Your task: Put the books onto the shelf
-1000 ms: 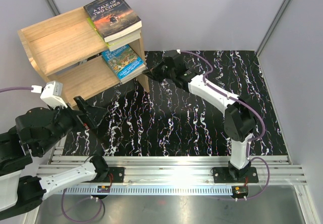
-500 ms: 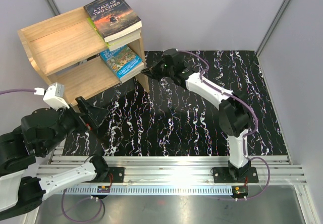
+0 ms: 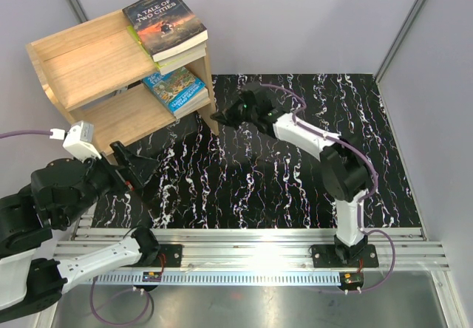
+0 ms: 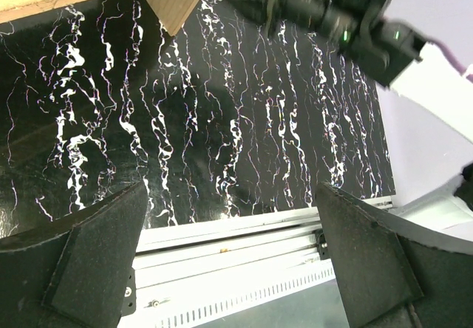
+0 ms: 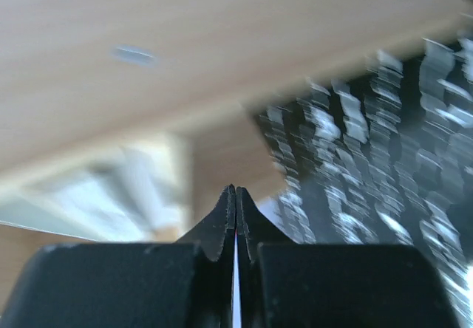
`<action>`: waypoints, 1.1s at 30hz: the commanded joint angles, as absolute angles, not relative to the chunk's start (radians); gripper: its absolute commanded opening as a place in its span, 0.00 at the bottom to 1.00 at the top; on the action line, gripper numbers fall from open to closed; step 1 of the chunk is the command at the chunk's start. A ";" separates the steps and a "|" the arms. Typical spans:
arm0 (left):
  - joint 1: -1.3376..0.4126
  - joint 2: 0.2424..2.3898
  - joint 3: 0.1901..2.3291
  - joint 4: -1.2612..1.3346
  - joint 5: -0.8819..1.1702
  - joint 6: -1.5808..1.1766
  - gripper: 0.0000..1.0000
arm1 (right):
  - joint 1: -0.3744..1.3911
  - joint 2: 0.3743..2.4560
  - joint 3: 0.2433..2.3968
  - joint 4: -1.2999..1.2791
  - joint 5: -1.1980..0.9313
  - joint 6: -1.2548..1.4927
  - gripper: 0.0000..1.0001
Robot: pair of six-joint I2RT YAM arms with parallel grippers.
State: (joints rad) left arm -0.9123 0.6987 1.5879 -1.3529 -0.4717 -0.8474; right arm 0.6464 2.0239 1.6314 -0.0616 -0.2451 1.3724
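Note:
The light wooden shelf (image 3: 89,66) stands at the table's back left. A dark "A Tale of Two Cities" book (image 3: 164,24) lies on top of a green-edged book (image 3: 176,63) at the right end of the upper tier. A blue cartoon book (image 3: 175,89) lies on the lower tier. My right gripper (image 3: 216,115) is shut on nothing, just right of the shelf's front right leg. In the right wrist view the shut tips (image 5: 235,191) point at blurred shelf wood (image 5: 185,40). My left gripper (image 3: 144,167) hangs open over the table's left side, empty (image 4: 233,247).
The black marbled table top (image 3: 266,180) lies between the arms. Aluminium rails (image 3: 251,250) run along the near edge. Grey walls close in the back and right. The left wrist view shows the shelf's leg (image 4: 174,3) and the right arm (image 4: 347,18).
The blue book slid slightly further into the lower tier. My right gripper, still shut, then moved down a little. The left arm shifted only slightly.

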 commanded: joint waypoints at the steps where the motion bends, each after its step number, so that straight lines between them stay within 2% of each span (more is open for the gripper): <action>1: -0.914 0.678 1.586 -1.333 -0.489 -0.867 0.99 | 0.640 1.878 1.426 -0.041 -0.262 1.330 0.00; 6: -0.914 0.676 1.575 -1.321 -0.485 -0.827 0.99 | 0.635 1.642 1.252 -0.193 -0.209 1.110 0.01; 8: -0.913 0.686 1.565 -1.295 -0.465 -0.789 0.99 | 0.635 1.571 1.226 -0.274 -0.173 1.031 0.04; 9: -0.913 0.699 1.557 -1.263 -0.460 -0.740 0.99 | 0.635 1.499 1.220 -0.335 -0.155 0.962 0.10; 10: -0.913 0.709 1.540 -1.244 -0.453 -0.712 0.99 | 0.634 1.462 1.216 -0.360 -0.146 0.927 0.30; 12: -0.913 0.735 1.519 -1.169 -0.433 -0.616 0.99 | 0.634 1.361 1.229 -0.428 -0.144 0.834 0.61; 13: -0.913 0.745 1.497 -1.143 -0.425 -0.585 0.99 | 0.635 1.329 1.255 -0.452 -0.143 0.807 0.82; 16: -0.911 0.816 1.477 -1.040 -0.396 -0.463 0.99 | 0.637 1.227 1.343 -0.587 -0.104 0.720 0.90; 17: -0.911 0.849 1.494 -1.016 -0.417 -0.448 0.99 | 0.635 1.186 1.367 -0.662 -0.078 0.701 0.95; 20: -0.911 0.969 1.500 -0.962 -0.490 -0.414 0.99 | 0.635 1.093 1.439 -0.782 -0.025 0.649 1.00; 23: -0.882 1.066 1.410 -0.828 -0.525 -0.313 0.99 | 0.637 0.967 1.425 -0.848 0.059 0.644 1.00; 24: -0.862 1.078 1.319 -0.774 -0.511 -0.219 0.99 | 0.635 0.931 1.410 -0.863 0.087 0.661 1.00; 28: -0.614 1.048 1.108 -0.518 -0.373 -0.239 0.99 | 0.637 0.760 1.301 -0.929 0.184 0.707 1.00; 29: -0.545 1.037 1.060 -0.420 -0.400 -0.241 0.99 | 0.637 0.700 1.283 -0.948 0.208 0.719 1.00; 33: -0.445 1.035 0.885 -0.224 -0.512 -0.153 0.99 | 0.635 0.588 1.201 -0.974 0.287 0.753 1.00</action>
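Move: Below and in front of my left hand is the lower shelf: the two books on it lie about 37 cm ahead, 2 cm to the right and some 17 cm lower. The shelf's left front leg stands roughly 11 cm ahead and 16 cm left. From my right hand these books are about 8 cm ahead, 12 cm left, roughly level; the shelf's right front leg is some 3 cm left and 2 cm back, its foot well below. I pull my shut right hand away from the lower-shelf books, back and to the right, dipping about 6 cm and then rising well above its starting height, opening wide as it climbs and swinging the fingers round to point more forward. My open left hand heads forward and right, then drops and curves back left towards the lower shelf, some 18 cm out and as much down, its left side rolling up. ##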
